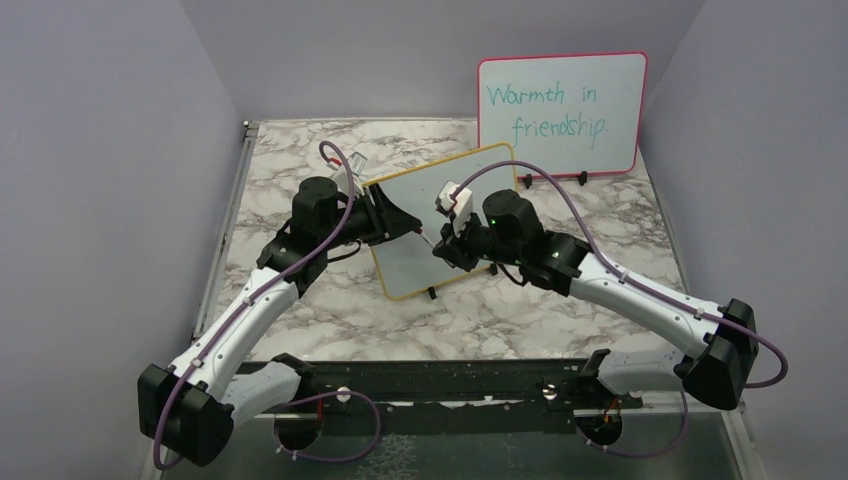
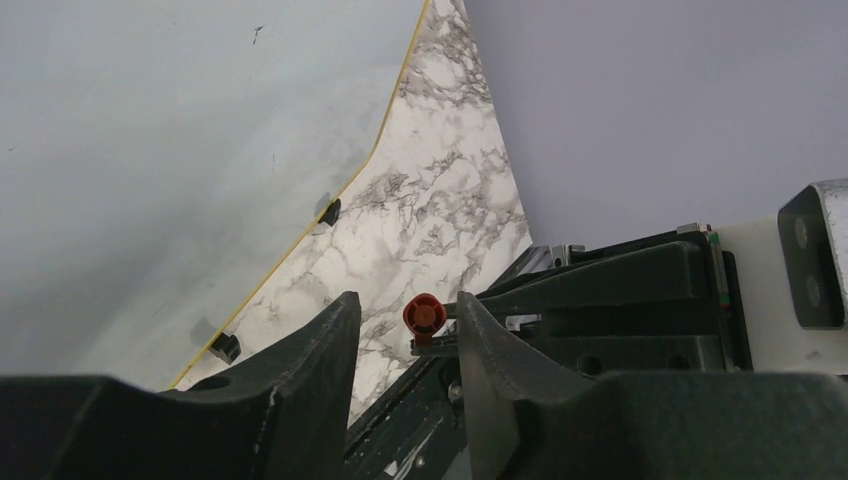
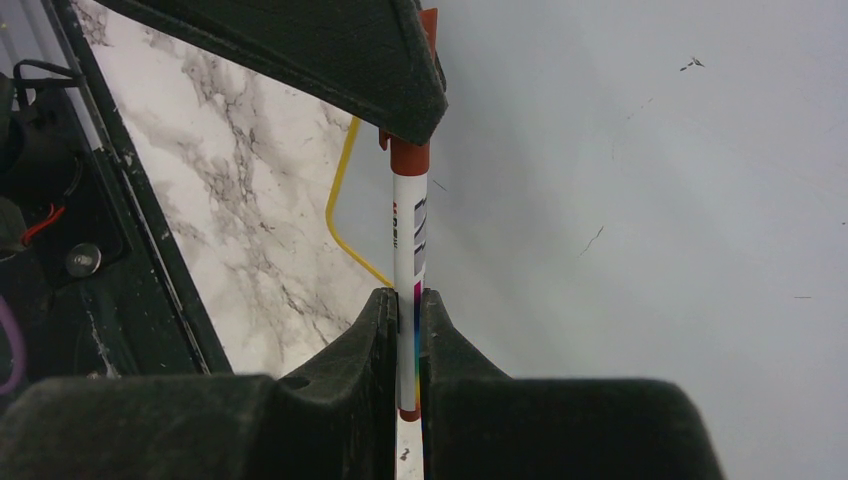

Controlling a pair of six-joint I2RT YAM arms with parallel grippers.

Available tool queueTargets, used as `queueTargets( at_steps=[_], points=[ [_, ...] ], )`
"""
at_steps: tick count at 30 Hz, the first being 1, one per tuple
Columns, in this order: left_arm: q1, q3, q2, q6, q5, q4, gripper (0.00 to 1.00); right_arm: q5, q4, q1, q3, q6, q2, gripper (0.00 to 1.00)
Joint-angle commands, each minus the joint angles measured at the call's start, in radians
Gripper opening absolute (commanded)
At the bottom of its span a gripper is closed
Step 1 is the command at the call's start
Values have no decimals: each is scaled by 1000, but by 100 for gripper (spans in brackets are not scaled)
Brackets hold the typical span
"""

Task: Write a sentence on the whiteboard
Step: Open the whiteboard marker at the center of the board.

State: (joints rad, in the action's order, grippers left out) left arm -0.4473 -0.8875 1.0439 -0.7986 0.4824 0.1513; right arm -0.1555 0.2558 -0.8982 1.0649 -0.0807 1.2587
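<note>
The whiteboard, white with a thin yellow frame, lies slanted in the middle of the table and fills much of the left wrist view. The sentence is not on it yet; the board's face shows only faint specks. Over the board, my right gripper is shut on a white marker with a red cap. My left gripper faces it with its jaws apart on either side of the red cap, which sits close to the right-hand finger. The two grippers meet tip to tip.
A pink-framed board with teal writing stands at the back right. Grey walls close in the marble table on three sides. A black rail runs along the near edge. Small black clip feet sit on the whiteboard's edge.
</note>
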Motion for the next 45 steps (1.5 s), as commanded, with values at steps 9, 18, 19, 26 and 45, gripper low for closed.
queueTargets(
  at_steps=[9, 18, 19, 26, 45],
  points=[
    [-10, 32, -16, -42, 32, -82, 4, -23, -75, -19, -15, -16, 3, 1],
    [-10, 164, -137, -195, -97, -222, 0, 42, -231, -18, -107, 159, -87, 35],
    [-10, 185, -157, -221, -118, -243, 0, 46, -261, -18, -127, 185, -106, 38],
    [-8, 305, -273, -346, -206, -353, 0, 44, -457, -18, -245, 402, -188, 59],
    [-10, 443, -409, -574, -245, -478, 0, 48, -852, -14, -440, 688, -216, 66]
  ],
)
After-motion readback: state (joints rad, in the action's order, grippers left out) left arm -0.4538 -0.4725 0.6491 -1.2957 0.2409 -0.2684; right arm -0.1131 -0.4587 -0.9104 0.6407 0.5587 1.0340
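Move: The red marker cap sits between the left hand's half-open fingers, about 1 cm to its right and otherwise level with it; the right fingertips, still gripping the white barrel, are some 5 cm right, 3 cm back and 4 cm lower. The yellow-framed whiteboard's middle is roughly 15 cm ahead, 5 cm right and 25 cm below. From the right hand the cap lies about 4 cm left, 3 cm ahead and 4 cm up. Left pinches the cap, drawing about 4 cm left and up, while right releases, rising 5 cm and rolling. ##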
